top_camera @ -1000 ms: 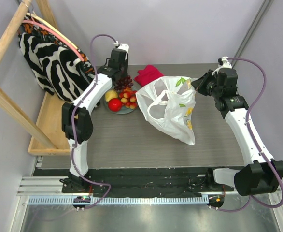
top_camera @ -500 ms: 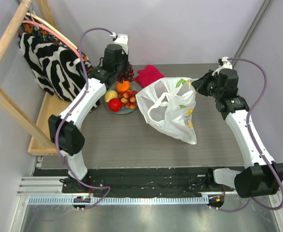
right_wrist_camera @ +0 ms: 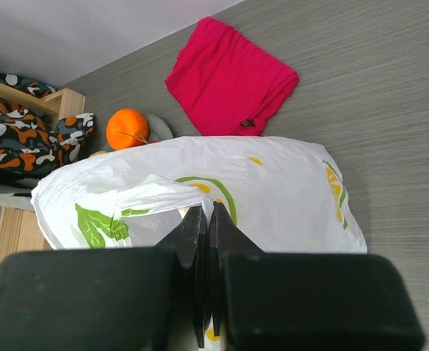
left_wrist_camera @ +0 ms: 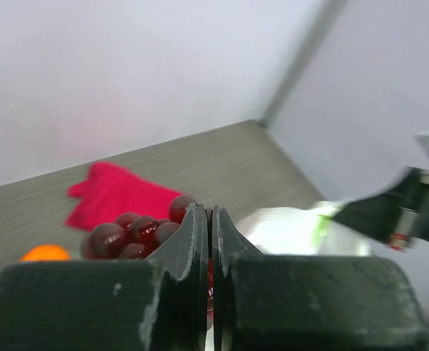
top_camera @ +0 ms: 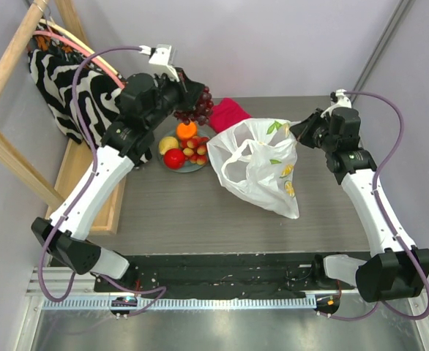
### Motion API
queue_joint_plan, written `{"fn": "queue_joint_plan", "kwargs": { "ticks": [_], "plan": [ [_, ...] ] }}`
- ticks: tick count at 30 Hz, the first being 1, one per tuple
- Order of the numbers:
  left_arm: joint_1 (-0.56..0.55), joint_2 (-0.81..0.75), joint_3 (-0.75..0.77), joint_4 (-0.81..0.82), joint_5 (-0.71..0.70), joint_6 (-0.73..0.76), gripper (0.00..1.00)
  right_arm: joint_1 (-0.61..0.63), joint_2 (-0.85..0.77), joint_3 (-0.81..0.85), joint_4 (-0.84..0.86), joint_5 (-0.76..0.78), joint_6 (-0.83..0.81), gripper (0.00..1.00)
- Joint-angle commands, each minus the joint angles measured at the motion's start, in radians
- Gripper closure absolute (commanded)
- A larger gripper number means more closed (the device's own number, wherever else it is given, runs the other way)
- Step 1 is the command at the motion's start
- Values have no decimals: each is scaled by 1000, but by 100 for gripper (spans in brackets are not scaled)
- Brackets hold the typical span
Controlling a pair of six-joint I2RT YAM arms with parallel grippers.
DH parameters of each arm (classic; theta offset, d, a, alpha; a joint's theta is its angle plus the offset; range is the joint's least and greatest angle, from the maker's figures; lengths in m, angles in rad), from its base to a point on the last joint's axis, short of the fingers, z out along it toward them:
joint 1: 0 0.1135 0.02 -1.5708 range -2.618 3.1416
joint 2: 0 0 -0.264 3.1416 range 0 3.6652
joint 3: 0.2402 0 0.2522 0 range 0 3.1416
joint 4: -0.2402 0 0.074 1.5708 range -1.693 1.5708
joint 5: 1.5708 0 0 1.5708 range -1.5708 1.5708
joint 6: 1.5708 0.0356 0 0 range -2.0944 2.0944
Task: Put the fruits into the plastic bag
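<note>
My left gripper (top_camera: pixel 188 92) is shut on the dark purple grape bunch (top_camera: pixel 198 107), which hangs in the air above the back of the grey-green plate (top_camera: pixel 188 168). In the left wrist view the grapes (left_wrist_camera: pixel 130 234) sit just left of the closed fingertips (left_wrist_camera: pixel 210 213). An orange (top_camera: pixel 186 130), a yellow fruit (top_camera: pixel 168 144), a red apple (top_camera: pixel 174 158) and a cluster of small red-yellow fruits (top_camera: pixel 197 149) lie on the plate. The white plastic bag (top_camera: pixel 257 167) lies right of the plate. My right gripper (top_camera: pixel 297 129) is shut on the bag's handle (right_wrist_camera: pixel 167 196), holding its mouth up.
A crimson cloth (top_camera: pixel 227 113) lies behind the bag. A zebra-striped fabric bag (top_camera: pixel 64 84) hangs from a wooden rack (top_camera: pixel 9 157) at the left. A wooden tray edge (top_camera: pixel 110 208) borders the table's left side.
My left arm has lifted the grape bunch off the plate and swung it up toward the back, uncovering the orange. The right arm and bag have stayed put.
</note>
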Motion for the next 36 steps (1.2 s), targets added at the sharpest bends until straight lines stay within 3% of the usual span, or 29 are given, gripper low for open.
{"fn": "queue_joint_plan", "kwargs": {
  "ticks": [1,5,11,27,36],
  "plan": [
    [-113,2,-3,140,167,-119,100,1,-29,-15,65,-15,14,99],
    [-244,22,-9,151,164,-112,100,3,-33,-21,64,-29,8,99],
    [-337,54,-27,141,145,-116,100,3,-50,-45,65,-46,11,99],
    [-372,110,-83,117,142,-164,100,3,-96,-82,87,-65,32,99],
    [-409,172,-73,158,233,-231,100,6,-112,-99,73,-85,40,99]
  ]
}}
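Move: Some 14 cm to the right of the left hand, 6 cm back and 22 cm below is the middle of the plastic bag's open mouth. The orange lies about 14 cm ahead and 6 cm left of that hand, the fruit bowl 8 cm ahead and 7 cm left, and the red cloth 17 cm ahead and 8 cm right, all roughly 40 cm down. From the right hand, the mouth is about 14 cm left, 5 cm back and 6 cm below. Carrying the dark grapes still hanging from its shut fingers, the left hand sweeps quickly right and back past the red cloth to the bag's mouth, then eases down, some 18 cm right, 13 back and 9 down in all. Its wrist turns about 30 degrees clockwise and tips down some 15. The right hand keeps its pinch on the bag's rim, drawing back about 2 cm. ##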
